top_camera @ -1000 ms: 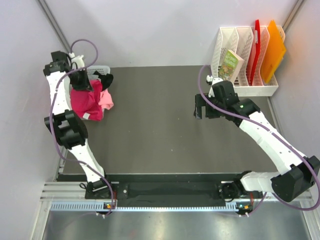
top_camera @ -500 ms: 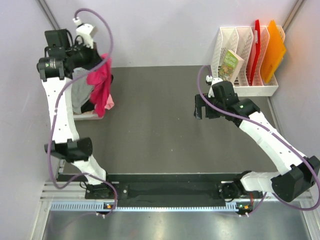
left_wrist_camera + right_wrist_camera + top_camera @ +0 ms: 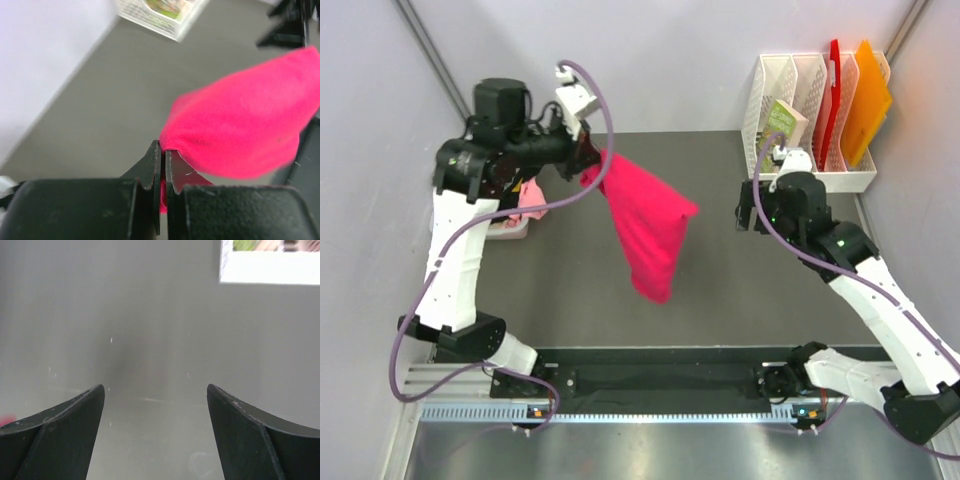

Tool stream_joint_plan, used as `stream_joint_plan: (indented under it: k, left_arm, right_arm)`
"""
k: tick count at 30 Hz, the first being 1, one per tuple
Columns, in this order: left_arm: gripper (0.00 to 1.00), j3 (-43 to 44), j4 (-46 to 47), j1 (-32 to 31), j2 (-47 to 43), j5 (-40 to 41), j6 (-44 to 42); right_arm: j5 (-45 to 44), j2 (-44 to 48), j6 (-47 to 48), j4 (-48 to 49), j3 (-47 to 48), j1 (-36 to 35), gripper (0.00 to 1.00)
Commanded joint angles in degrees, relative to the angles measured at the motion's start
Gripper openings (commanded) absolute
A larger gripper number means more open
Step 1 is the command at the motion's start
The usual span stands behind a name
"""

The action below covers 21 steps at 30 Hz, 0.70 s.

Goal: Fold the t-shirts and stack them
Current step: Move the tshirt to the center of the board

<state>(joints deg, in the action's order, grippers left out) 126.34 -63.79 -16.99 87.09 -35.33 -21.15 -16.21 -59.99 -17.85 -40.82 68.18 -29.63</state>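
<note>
A crimson-red t-shirt [image 3: 648, 226] hangs in the air over the middle of the dark table, swung out to the right. My left gripper [image 3: 588, 160] is shut on its upper corner; in the left wrist view the red cloth [image 3: 245, 130] is pinched between the closed jaws of my left gripper [image 3: 162, 150]. A light pink t-shirt [image 3: 528, 194] shows at the far left, mostly hidden behind the left arm. My right gripper [image 3: 752, 215] hovers right of the red shirt, apart from it. In the right wrist view the right gripper [image 3: 156, 395] stands open over bare table.
A white file rack [image 3: 812, 178] stands at the back right with a book [image 3: 782, 122], a red folder [image 3: 832, 95] and an orange folder [image 3: 868, 100]. The white basket [image 3: 508, 228] sits at the left edge under the left arm. Walls close off left, back and right.
My left arm has lifted the red shirt out of the basket and swung it right over the table. The right arm has shifted right and back, and its jaws have narrowed slightly.
</note>
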Motion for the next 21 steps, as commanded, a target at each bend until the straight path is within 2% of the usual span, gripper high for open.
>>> stream_joint_plan:
  k: [1,5,7,10,17,21]
  left_arm:
    - [0.00,-7.0,0.5,-2.9,0.0,-0.5,0.2]
    - [0.00,-16.2,2.5,-4.4,-0.2,-1.1,0.6]
    - [0.00,-18.1,2.8,-5.2,0.3,-0.8,0.7]
    - [0.00,-16.8,2.8,-6.6,2.2,-0.4,1.5]
    - [0.00,-7.4,-0.8,-10.4,7.0,-1.1,1.2]
    - [0.00,-10.2,-1.9,-12.8,7.1,-0.2,0.2]
  right_arm:
    - [-6.9,2.9,-1.0,4.3,-0.5,-0.7,0.83]
    - [-6.9,2.9,-1.5,4.1,-0.8,-0.7,0.82]
    - [-7.0,2.7,-1.8,3.9,-0.7,-0.6,0.82]
    - [-7.2,2.7,-1.8,4.1,-0.7,-0.7,0.81]
    - [-7.4,2.7,-2.1,4.3,-0.9,-0.8,0.79]
    - [-7.7,2.9,-2.0,4.6,-0.9,-0.7,0.79]
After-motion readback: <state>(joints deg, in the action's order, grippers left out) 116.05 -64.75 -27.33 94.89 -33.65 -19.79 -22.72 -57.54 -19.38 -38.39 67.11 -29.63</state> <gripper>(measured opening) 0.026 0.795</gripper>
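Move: From the left hand, which already holds the red t-shirt high up, the centre of the board lies about 12 cm ahead, 13 cm to the right and 43 cm below. The laundry basket is roughly 20 cm ahead and 28 cm to its left, with a pink cloth at the basket's near right side, some 18 cm ahead and 20 cm left of the hand. For the right hand, the board's centre is about 15 cm ahead, 20 cm left and 26 cm below. Lowering the hanging t-shirt towards the middle of the board, the left hand sinks quickly by some 13 cm, then comes back up about 2 cm, edging about 7 cm to the right all the while. Its fingers stay shut on the cloth and tip about 20 degrees farther down. The open right hand shifts only a couple of centimetres right and up. ##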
